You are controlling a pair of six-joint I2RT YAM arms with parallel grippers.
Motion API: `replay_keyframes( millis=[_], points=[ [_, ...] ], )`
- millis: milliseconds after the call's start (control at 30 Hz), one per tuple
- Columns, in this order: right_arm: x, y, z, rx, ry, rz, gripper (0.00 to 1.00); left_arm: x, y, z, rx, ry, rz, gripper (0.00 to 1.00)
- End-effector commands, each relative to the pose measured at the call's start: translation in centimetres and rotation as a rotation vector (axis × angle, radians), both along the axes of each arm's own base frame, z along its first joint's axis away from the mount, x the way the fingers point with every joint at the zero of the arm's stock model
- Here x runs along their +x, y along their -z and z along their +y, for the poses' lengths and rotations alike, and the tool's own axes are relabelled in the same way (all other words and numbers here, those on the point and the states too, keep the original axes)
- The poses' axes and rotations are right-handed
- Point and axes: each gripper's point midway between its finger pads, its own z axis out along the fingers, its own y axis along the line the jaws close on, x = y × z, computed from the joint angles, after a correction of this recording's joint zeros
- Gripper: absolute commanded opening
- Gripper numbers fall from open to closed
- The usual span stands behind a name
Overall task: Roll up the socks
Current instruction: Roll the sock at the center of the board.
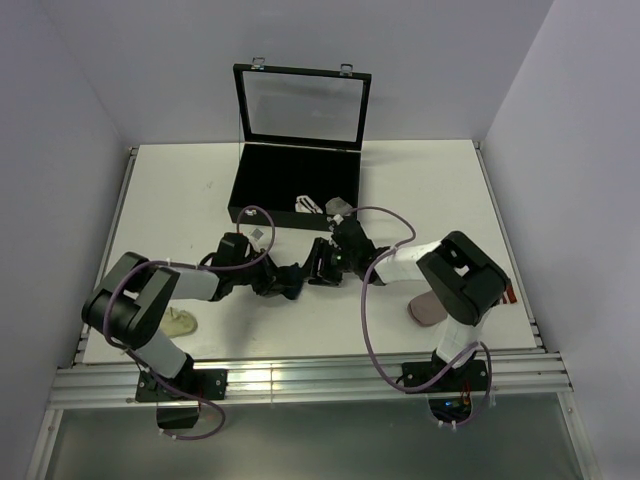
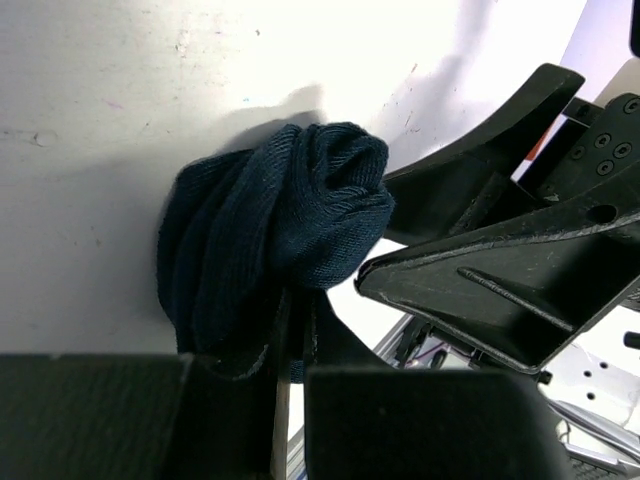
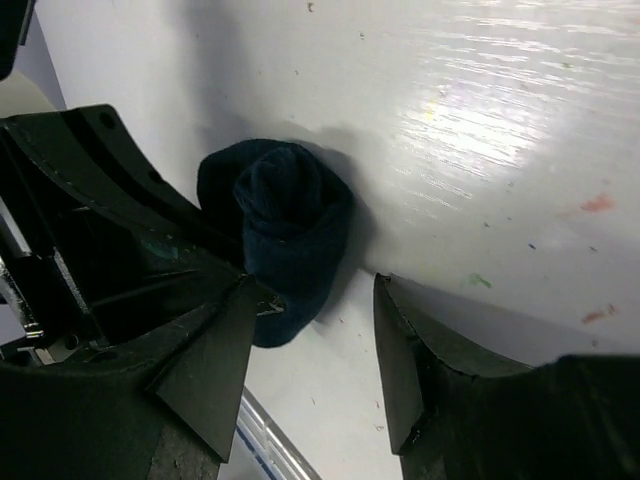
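A navy sock (image 2: 280,220), bunched into a rolled bundle, lies on the white table between my two grippers. My left gripper (image 2: 292,340) reaches it from below in the left wrist view; its jaws stand almost together with a fold of the navy sock pinched between them. My right gripper (image 3: 310,360) is open, its left finger (image 3: 215,360) touching the navy sock (image 3: 285,240), with bare table in the gap. From above, both grippers (image 1: 296,280) (image 1: 315,268) meet mid-table and cover the sock. A white striped sock (image 1: 305,205) and a grey sock (image 1: 337,207) lie rolled in the black case.
The black case (image 1: 285,180) stands open at the back with its glass lid (image 1: 300,105) upright. A pale pink flat piece (image 1: 425,308) lies by the right arm and a pale yellowish one (image 1: 182,323) by the left arm. Metal rails (image 1: 300,378) run along the near edge.
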Motion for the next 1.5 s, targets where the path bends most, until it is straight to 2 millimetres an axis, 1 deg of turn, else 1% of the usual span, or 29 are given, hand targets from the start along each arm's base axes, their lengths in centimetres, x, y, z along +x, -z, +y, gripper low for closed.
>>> replay_keyframes(
  millis=[0, 200, 367, 467, 500, 567, 600, 633, 667, 700, 733, 767, 800, 833, 867, 900, 933, 967, 1000, 1033, 1100, 1133, 1167, 1200, 1233, 1267, 1300, 1333, 1467],
  points=[
    [1.2, -0.7, 1.2, 0.024, -0.01, -0.055, 0.57, -0.2, 0.9, 0.4, 0.004, 0.002, 0.024, 0.09],
    [1.4, 0.5, 1.8, 0.017, -0.02, -0.033, 0.55, -0.5, 1.4, 0.4, -0.003, 0.01, 0.042, 0.09],
    [1.3, 1.0, 2.1, 0.029, -0.036, -0.022, 0.45, -0.6, 1.7, 0.8, -0.002, 0.001, 0.053, 0.1],
    [1.0, 1.2, 2.1, 0.024, -0.048, -0.014, 0.34, -0.5, 2.2, 1.2, 0.029, -0.013, 0.056, 0.11],
    [1.1, 0.9, 2.0, 0.023, -0.045, -0.023, 0.23, -0.2, 2.3, 1.5, 0.051, -0.02, 0.038, 0.12],
    [0.9, 1.1, 1.6, -0.004, -0.046, -0.018, 0.13, 0.0, 2.2, 1.9, 0.091, -0.019, 0.018, 0.17],
    [1.1, 0.7, 1.6, -0.008, -0.045, -0.026, 0.06, 0.5, 2.2, 2.2, 0.116, -0.033, -0.001, 0.19],
    [1.2, 0.7, 1.5, -0.02, -0.039, -0.026, 0.04, 0.6, 2.1, 2.4, 0.134, -0.035, -0.013, 0.22],
    [0.8, 1.1, 1.1, -0.048, -0.038, 0.001, 0.01, 1.0, 1.5, 2.6, 0.149, -0.033, -0.051, 0.24],
    [1.0, 0.9, 1.1, -0.057, -0.034, 0.005, 0.0, 1.1, 1.4, 2.9, 0.169, -0.036, -0.056, 0.26],
    [0.9, 1.1, 0.9, -0.072, -0.027, 0.02, 0.0, 1.5, 1.3, 3.2, 0.199, -0.048, -0.08, 0.29],
    [0.7, 1.5, 0.4, -0.102, -0.019, 0.045, 0.0, 1.8, 0.7, 3.3, 0.213, -0.044, -0.117, 0.34],
    [0.7, 1.4, 0.5, -0.11, -0.017, 0.049, 0.0, 1.8, 0.6, 3.5, 0.238, -0.047, -0.123, 0.36],
    [0.7, 1.4, 0.3, -0.123, -0.011, 0.059, 0.0, 2.0, 0.3, 3.5, 0.26, -0.049, -0.148, 0.39],
    [0.4, 1.8, -0.2, -0.153, -0.001, 0.088, 0.0, 2.1, -0.3, 3.4, 0.271, -0.036, -0.187, 0.41],
    [0.6, 1.5, 0.0, -0.159, -0.002, 0.09, 0.0, 2.1, -0.6, 3.4, 0.288, -0.031, -0.196, 0.41],
    [0.6, 1.4, -0.1, -0.173, 0.001, 0.1, 0.0, 1.8, -1.0, 2.9, 0.301, -0.015, -0.222, 0.43],
    [0.2, 1.9, -0.7, -0.218, 0.011, 0.131, 0.0, 2.3, -1.8, 3.0, 0.332, -0.031, -0.275, 0.43],
    [0.6, 1.4, -0.4, -0.224, 0.011, 0.129, 0.0, 2.4, -2.4, 2.8, 0.344, -0.031, -0.308, 0.44],
    [0.2, 1.7, -0.8, -0.259, 0.012, 0.152, 0.0, 2.4, -3.4, 2.5, 0.38, -0.037, -0.374, 0.44],
    [0.5, 1.3, -0.6, -0.274, 0.016, 0.157, 0.0, 2.4, -4.6, 2.0, 0.414, -0.038, -0.444, 0.45],
    [0.5, 1.3, -0.6, -0.281, 0.017, 0.164, 0.0, 1.6, -5.0, 1.2, 0.435, -0.014, -0.48, 0.46],
    [0.2, 1.4, -0.9, -0.296, 0.017, 0.179, 0.0, 2.2, -6.2, 1.3, 0.476, -0.043, -0.543, 0.46],
    [0.5, 1.1, -0.7, -0.295, 0.018, 0.176, 0.0, 2.1, -6.6, 1.0, 0.491, -0.04, -0.568, 0.46],
    [0.3, 1.2, -0.9, -0.309, 0.02, 0.189, 0.0, 1.4, -6.9, 0.2, 0.504, -0.011, -0.598, 0.46],
    [0.3, 1.2, -0.8, -0.312, 0.018, 0.189, 0.0, 1.6, -7.6, -0.3, 0.511, -0.015, -0.627, 0.46],
    [0.4, 1.2, -0.8, -0.313, 0.019, 0.189, 0.0, 1.6, -7.3, 0.1, 0.561, -0.016, -0.633, 0.46],
    [0.5, 1.2, -0.7, -0.316, 0.017, 0.19, 0.0, 1.0, -7.3, -0.5, 0.578, 0.007, -0.65, 0.45],
    [0.4, 1.2, -0.6, -0.322, 0.01, 0.2, 0.0, 0.3, -6.5, -2.0, 0.652, 0.066, -0.694, 0.45]
  ],
)
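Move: Sitting at the board's center, the navy sock has its middle about 3 cm to the right of the left hand, 1 cm ahead and slightly below; that hand's almost shut fingers still pinch its near end. From the open right hand the sock lies roughly 4 cm to the left, level fore and aft, 1 cm lower. The rolled striped sock in the box stands some 19 cm ahead of the right hand and 2 cm left, the rolled grey one 19 cm ahead and 5 cm right. Sliding about 2 cm left and forward and dipping 1 cm, the right hand shuts on the right side of the navy sock, then keeps its pinch while its fingers tip some 20 degrees steeper and ease nearly 2 cm back to the right. The left fingers open and let go, shift 2 cm left, then rise about 6.5 cm off the sock, going right and swinging counter-clockwise to point more forward. ##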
